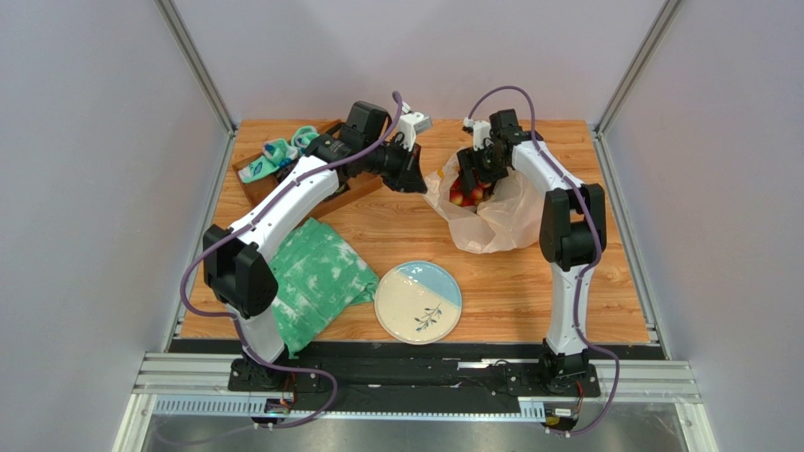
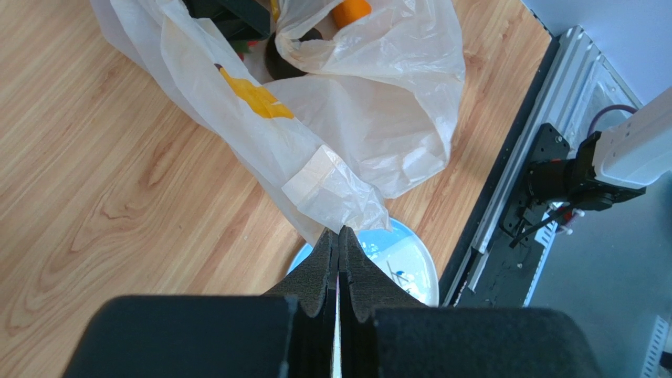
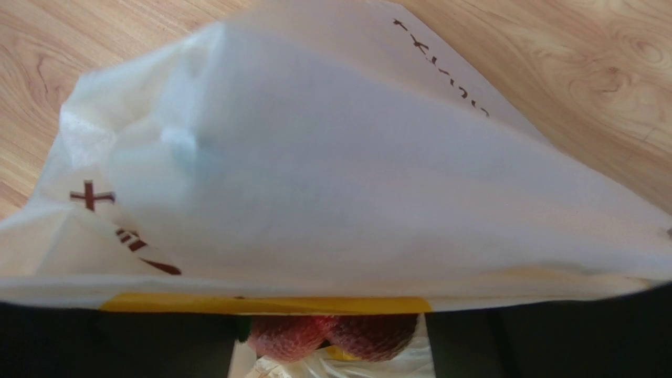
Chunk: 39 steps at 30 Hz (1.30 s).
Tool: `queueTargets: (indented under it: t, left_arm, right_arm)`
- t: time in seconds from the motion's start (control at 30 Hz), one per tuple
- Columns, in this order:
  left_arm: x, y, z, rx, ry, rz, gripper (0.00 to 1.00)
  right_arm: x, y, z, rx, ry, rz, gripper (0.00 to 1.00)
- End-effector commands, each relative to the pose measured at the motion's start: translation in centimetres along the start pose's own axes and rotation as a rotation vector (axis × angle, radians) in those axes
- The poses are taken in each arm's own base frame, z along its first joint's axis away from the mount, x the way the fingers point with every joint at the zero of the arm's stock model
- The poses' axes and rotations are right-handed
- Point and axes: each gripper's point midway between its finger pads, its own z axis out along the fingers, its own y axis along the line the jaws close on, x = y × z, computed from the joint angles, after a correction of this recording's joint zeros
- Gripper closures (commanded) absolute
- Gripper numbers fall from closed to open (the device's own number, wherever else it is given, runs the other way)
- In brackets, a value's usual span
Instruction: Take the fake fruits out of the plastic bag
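The plastic bag [image 1: 493, 215] lies crumpled just right of the table's centre, its mouth facing left. My left gripper [image 1: 415, 177] is shut on the bag's rim; in the left wrist view the closed fingertips [image 2: 339, 234] pinch the film of the bag [image 2: 371, 118]. An orange [image 2: 349, 9] and a dark round fruit [image 2: 285, 59] show inside. My right gripper [image 1: 472, 172] is in the bag's mouth above the red fruits [image 1: 462, 196]. In the right wrist view the bag film [image 3: 339, 157] covers most of the frame. My right gripper [image 3: 331, 346] stands open with red balls [image 3: 292, 335] between its jaws, under a yellow strip [image 3: 268, 304].
A blue-and-white plate [image 1: 418, 301] sits near the front centre, and shows again under the left fingers [image 2: 406, 264]. A green-white cloth [image 1: 316, 275] lies at the front left. A wooden tray [image 1: 283, 179] with teal items stands at the back left.
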Motion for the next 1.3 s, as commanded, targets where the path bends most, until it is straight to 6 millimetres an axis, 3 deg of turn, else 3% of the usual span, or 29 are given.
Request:
queueTargets:
  t: [0.0, 0.03, 0.13, 0.2, 0.27, 0.3, 0.33, 0.47, 0.57, 0.73, 0.8, 0.87, 1.0, 1.07, 1.13, 1.2, 1.23, 1.27]
  left_arm:
    - [-0.8, 0.0, -0.9, -0.018, -0.025, 0.05, 1.0]
    - [-1.0, 0.1, -0.8, -0.019, -0.029, 0.051, 1.0]
    - [-1.4, 0.2, -0.6, -0.019, -0.035, 0.049, 1.0]
    - [-1.9, 0.2, -0.4, -0.018, -0.045, 0.043, 1.0]
    - [-2.4, 0.5, -0.2, -0.023, -0.059, 0.035, 1.0]
    - [-2.6, 0.6, -0.1, -0.023, -0.064, 0.031, 1.0]
    - [-3.2, 0.7, 0.1, -0.025, -0.077, 0.025, 1.0]
    - [-5.4, 0.8, 0.5, -0.02, -0.121, 0.028, 1.0]
    - [-7.6, 0.9, 0.7, -0.002, -0.16, 0.046, 1.0]
    - [-12.6, -1.1, -1.6, 0.155, -0.331, 0.099, 1.0]
    - [-14.7, -2.0, -3.7, 0.191, -0.432, 0.131, 1.0]
    - [-15.4, -2.5, -4.7, 0.201, -0.472, 0.152, 1.0]
    - [-14.7, -0.8, -4.4, 0.136, -0.45, 0.122, 1.0]
    - [-14.0, 1.2, -3.7, 0.04, -0.432, 0.07, 1.0]
    - [-11.9, 3.8, -2.5, -0.06, -0.378, 0.023, 1.0]
    - [-10.4, 5.2, -2.0, -0.101, -0.341, 0.023, 1.0]
    - [-10.1, 5.4, -1.9, -0.104, -0.335, 0.029, 1.0]
    - [-9.7, 5.9, -1.7, -0.11, -0.326, 0.027, 1.0]
  right_arm:
    - [-1.8, 0.9, -1.8, -0.034, -0.038, -0.027, 0.39]
    - [-1.6, 1.2, -2.1, -0.047, -0.038, -0.034, 0.51]
    - [-1.0, 2.3, -4.2, -0.07, -0.034, -0.042, 0.63]
    - [0.1, 3.1, -5.5, -0.083, -0.019, -0.041, 0.66]
    - [-0.1, 4.1, -8.1, -0.09, -0.056, -0.072, 0.69]
    - [0.9, 4.5, -8.5, -0.097, -0.039, -0.072, 0.69]
    - [0.4, 4.9, -10.5, -0.088, -0.071, -0.089, 0.71]
    - [2.5, 6.4, -13.4, -0.11, -0.044, -0.113, 0.72]
    - [4.0, 7.3, -14.4, -0.131, -0.023, -0.134, 0.73]
    - [6.9, 6.6, -13.1, -0.106, 0.042, -0.143, 0.73]
    - [7.2, 6.5, -12.0, -0.113, 0.053, -0.113, 0.73]
    - [7.3, 6.3, -10.6, -0.128, 0.07, -0.094, 0.73]
    - [7.2, 5.9, -8.2, -0.155, 0.097, -0.069, 0.77]
    - [6.7, 5.9, -8.5, -0.165, 0.112, -0.079, 0.78]
    - [6.6, 6.4, -9.9, -0.191, 0.115, -0.111, 0.81]
    - [5.7, 7.2, -12.0, -0.201, 0.057, -0.156, 0.81]
    - [4.5, 7.9, -14.5, -0.188, -0.018, -0.204, 0.81]
    - [4.1, 8.3, -15.5, -0.185, -0.051, -0.226, 0.81]
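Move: My right hand is down inside the bag with its fingers open. The strawberries lie about 1 cm back from it and 2 cm below. The dark plum is some 6 cm back and 2 cm to its right, and the orange about 13 cm back and 6 cm right, both a few centimetres lower. From my left hand, which already holds the bag's rim, the strawberries lie about 13 cm ahead, 12 cm right and 20 cm down. I close my right fingers on a strawberry, then draw it back about 13 cm, rising some 10 cm on the way and sinking about 7 cm again at the near side of the bag, fingertips tipping about 10 degrees back. My left hand keeps its pinch and carries the rim forward 9 cm and up some 7 cm, rolling a little. ##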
